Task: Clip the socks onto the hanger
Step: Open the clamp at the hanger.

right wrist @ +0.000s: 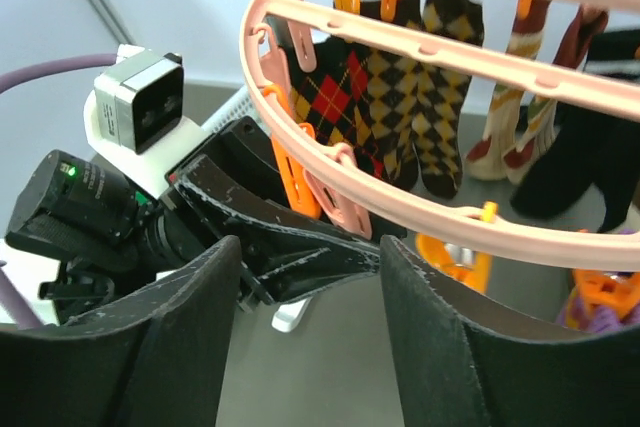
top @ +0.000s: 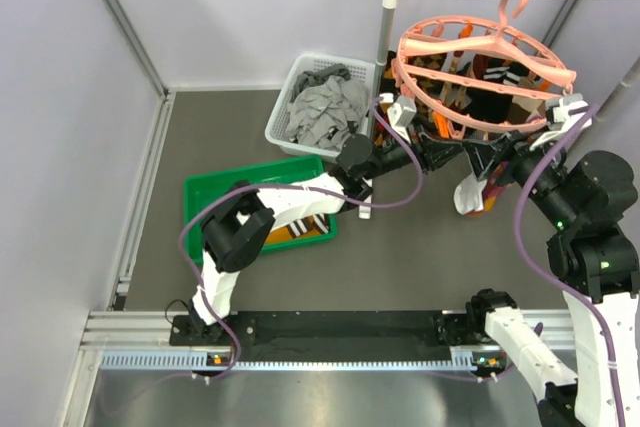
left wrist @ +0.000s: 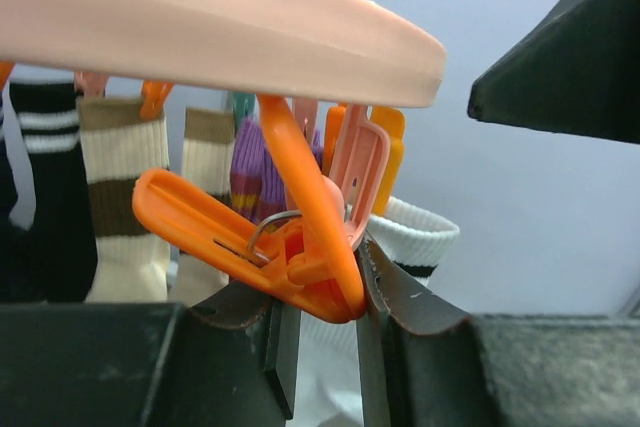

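Observation:
The salmon-pink hanger [top: 480, 57] hangs from the white rail. Many clips and hung socks dangle under its rim [left wrist: 220, 17]. My left gripper [left wrist: 325, 297] is nearly shut at the jaw end of an orange clip [left wrist: 290, 247], whose handles are spread apart. Just behind that clip stands the cuff of a white sock with a black stripe [left wrist: 415, 237]. In the top view my left gripper [top: 445, 152] reaches under the ring's near edge, facing my right gripper [top: 482, 155]. The right gripper [right wrist: 310, 277] is open with nothing between its fingers, below the hanger rim [right wrist: 450, 57], pointing at the left one.
Red-black-yellow argyle socks [right wrist: 400, 97] hang inside the ring. A white basket [top: 290, 77] of grey garments stands at the back by the white rail stand [top: 390, 17]. A green tray [top: 200, 197] lies under the left arm. A pale sock [top: 470, 195] hangs below the grippers.

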You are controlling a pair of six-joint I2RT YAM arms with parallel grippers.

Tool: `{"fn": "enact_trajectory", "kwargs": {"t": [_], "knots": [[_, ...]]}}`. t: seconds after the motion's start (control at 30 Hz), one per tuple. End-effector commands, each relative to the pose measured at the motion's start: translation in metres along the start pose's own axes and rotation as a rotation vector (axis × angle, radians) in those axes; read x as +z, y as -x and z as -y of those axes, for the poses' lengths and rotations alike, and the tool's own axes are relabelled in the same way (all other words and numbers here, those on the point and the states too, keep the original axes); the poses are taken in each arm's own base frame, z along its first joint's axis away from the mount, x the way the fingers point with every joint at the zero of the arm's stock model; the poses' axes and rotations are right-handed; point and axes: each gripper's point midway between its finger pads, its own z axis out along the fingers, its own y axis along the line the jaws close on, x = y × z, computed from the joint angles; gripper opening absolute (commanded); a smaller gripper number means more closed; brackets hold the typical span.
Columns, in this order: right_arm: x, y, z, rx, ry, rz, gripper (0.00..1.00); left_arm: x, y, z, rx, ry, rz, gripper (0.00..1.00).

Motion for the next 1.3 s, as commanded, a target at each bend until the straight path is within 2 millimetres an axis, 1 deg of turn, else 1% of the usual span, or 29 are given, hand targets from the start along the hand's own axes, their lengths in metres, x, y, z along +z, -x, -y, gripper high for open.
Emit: {"fn": "enact_trajectory", "kwargs": {"t": [0.0,0.07,0.13,0.17,0.23,0.27,0.4,0.47,0.53,0.57,0.9,1.03,1.07,1.1,1.13,1.17,1.23,1.27], "knots": [[0.001,0.0,-0.005,0.002,0.022,-0.022,0.55,0.005,0.015,0.012,0.108,0.074,0.004,0.0],[0.004,-0.005,0.002,0.007,-0.01,-0.031,0.52,0.004,0.014,0.009,0.144,0.112,-0.001,0.0],[0.004,-0.007,0.01,0.012,-0.053,-0.029,0.49,0.004,0.008,0.009,0.153,0.137,-0.024,0.0],[0.006,-0.011,0.014,0.019,-0.07,-0.036,0.48,0.005,0.011,0.008,0.174,0.15,-0.02,0.0],[0.007,-0.012,0.019,0.027,-0.102,-0.029,0.46,0.005,0.006,0.01,0.183,0.156,-0.034,0.0],[0.009,-0.017,0.023,0.041,-0.118,-0.036,0.45,0.006,0.004,0.01,0.192,0.157,-0.037,0.0],[0.015,-0.022,0.029,0.066,-0.143,-0.025,0.41,0.008,0.0,0.014,0.204,0.163,-0.049,0.0],[0.018,-0.027,0.031,0.08,-0.151,-0.033,0.4,0.009,-0.001,0.015,0.214,0.166,-0.055,0.0],[0.019,-0.026,0.035,0.089,-0.17,-0.017,0.4,0.01,-0.002,0.016,0.225,0.168,-0.06,0.0],[0.02,-0.029,0.037,0.092,-0.181,-0.016,0.4,0.01,-0.004,0.017,0.225,0.166,-0.067,0.0],[0.03,-0.017,0.041,0.141,-0.188,0.081,0.34,0.014,-0.013,0.023,0.252,0.157,-0.097,0.0],[0.034,-0.018,0.042,0.157,-0.19,0.088,0.3,0.014,-0.013,0.024,0.259,0.157,-0.097,0.0],[0.034,-0.017,0.042,0.156,-0.19,0.096,0.28,0.014,-0.015,0.025,0.259,0.157,-0.1,0.0],[0.035,-0.017,0.042,0.157,-0.186,0.097,0.22,0.014,-0.014,0.025,0.262,0.155,-0.101,0.0],[0.035,-0.017,0.041,0.162,-0.185,0.095,0.18,0.014,-0.014,0.025,0.262,0.155,-0.102,0.0],[0.035,-0.017,0.041,0.162,-0.185,0.097,0.1,0.014,-0.015,0.025,0.263,0.156,-0.105,0.0],[0.034,-0.015,0.04,0.161,-0.177,0.1,0.04,0.013,-0.017,0.025,0.262,0.155,-0.111,0.0],[0.034,-0.015,0.039,0.161,-0.176,0.101,0.0,0.012,-0.016,0.025,0.264,0.156,-0.104,0.06]]}}
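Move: Ahead of the half-open right hand, about 5 cm out, neither left nor right and some 2 cm lower, hangs the pink clamp. The hanger's rim runs roughly 4 cm above this clamp, and the orange clamp sits 3 cm to its left. The white sock hangs about 12 cm below the right hand, 3 cm back and 3 cm right. The left hand already grips the orange clamp, with the pink clamp about 3 cm to that hand's right at its height. Sinking some 5 cm while reaching forward about 4 cm and drifting right, the right hand comes in under the rim beside the left fingertips, turns clockwise about 10 degrees, and shuts nearly fully on the pink clamp's hanging part. The left hand keeps its pinch on the orange clamp, moving down about 3 cm and 2 cm right while swinging 15 degrees counter-clockwise and levelling its upward-pointing fingers. ##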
